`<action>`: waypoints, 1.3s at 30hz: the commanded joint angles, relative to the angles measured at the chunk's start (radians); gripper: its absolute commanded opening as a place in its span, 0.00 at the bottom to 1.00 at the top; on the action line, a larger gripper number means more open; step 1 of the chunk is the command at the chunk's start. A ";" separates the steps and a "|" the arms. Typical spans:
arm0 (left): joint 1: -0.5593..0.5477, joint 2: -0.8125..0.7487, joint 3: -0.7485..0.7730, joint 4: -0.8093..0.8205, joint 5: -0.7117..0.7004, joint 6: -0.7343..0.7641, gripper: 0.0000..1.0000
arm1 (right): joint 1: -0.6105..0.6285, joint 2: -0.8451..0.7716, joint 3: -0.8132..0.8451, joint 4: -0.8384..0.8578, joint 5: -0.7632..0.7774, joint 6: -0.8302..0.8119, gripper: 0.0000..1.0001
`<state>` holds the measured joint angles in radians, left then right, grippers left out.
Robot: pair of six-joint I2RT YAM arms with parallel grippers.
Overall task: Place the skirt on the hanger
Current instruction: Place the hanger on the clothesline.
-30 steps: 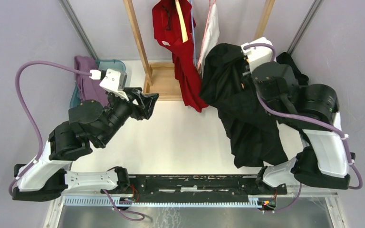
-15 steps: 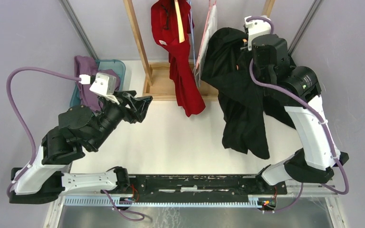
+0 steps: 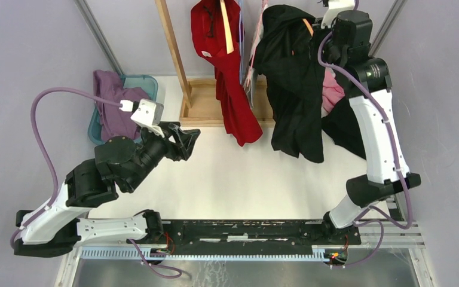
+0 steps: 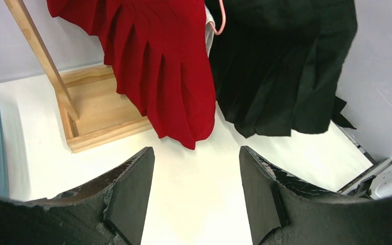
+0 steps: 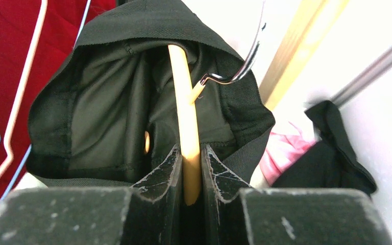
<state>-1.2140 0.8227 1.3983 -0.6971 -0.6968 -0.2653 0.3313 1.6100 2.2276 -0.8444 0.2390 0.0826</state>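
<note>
The black skirt (image 3: 293,78) hangs draped over a wooden hanger (image 5: 186,117) that has a metal hook (image 5: 245,61). My right gripper (image 5: 190,150) is shut on the hanger's wooden bar, high up at the back by the rack (image 3: 327,23). In the right wrist view the skirt's waistband (image 5: 132,30) wraps over the bar. My left gripper (image 4: 196,153) is open and empty, high over the white table (image 3: 188,139), pointing toward the hanging skirts. In its view the black skirt's hem (image 4: 280,76) shows at the upper right.
A red pleated skirt (image 3: 227,72) hangs on the wooden rack (image 3: 170,42), beside thin wire hangers (image 5: 15,112). The rack's base (image 3: 206,110) sits at the table's back. A teal bin (image 3: 146,81) holds purple cloth (image 3: 113,101). Pink (image 3: 333,84) and black (image 3: 343,128) garments lie behind the right arm.
My right arm has carried the hanger and black skirt back toward the rack; the skirt's hem has left the table. The left arm shifted slightly, still open.
</note>
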 commanded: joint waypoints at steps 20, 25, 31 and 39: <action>-0.001 -0.008 -0.181 0.156 0.045 -0.043 0.68 | -0.191 0.203 0.167 0.546 -0.429 0.280 0.01; -0.001 -0.002 -0.191 0.164 0.057 -0.049 0.68 | -0.196 0.292 0.256 0.521 -0.431 0.302 0.01; -0.001 0.008 -0.196 0.166 0.064 -0.057 0.68 | -0.197 0.307 0.208 0.533 -0.442 0.304 0.02; -0.001 0.029 -0.185 0.169 0.074 -0.060 0.68 | -0.196 0.246 0.093 0.536 -0.425 0.251 0.09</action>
<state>-1.2140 0.8429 1.2018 -0.5823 -0.6392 -0.2840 0.1398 1.9156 2.3348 -0.3656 -0.1909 0.3485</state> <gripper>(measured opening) 0.679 0.200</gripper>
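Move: The right hand holds the hanger with the black skirt; its spot on the clothesline lies roughly 27 cm ahead, about 2 cm left and 9 cm up. The white skirt on the pink hanger hangs some 12 cm left and 13 cm ahead, a little lower; the red skirt is about 18 cm left, 13 cm ahead. From the left hand the spot is about 50 cm ahead, 23 cm right, 13 cm up. Right hand carries the pinched hanger 13 cm towards the clothesline, up then down, rolling left-side-up; empty left hand sinks. ##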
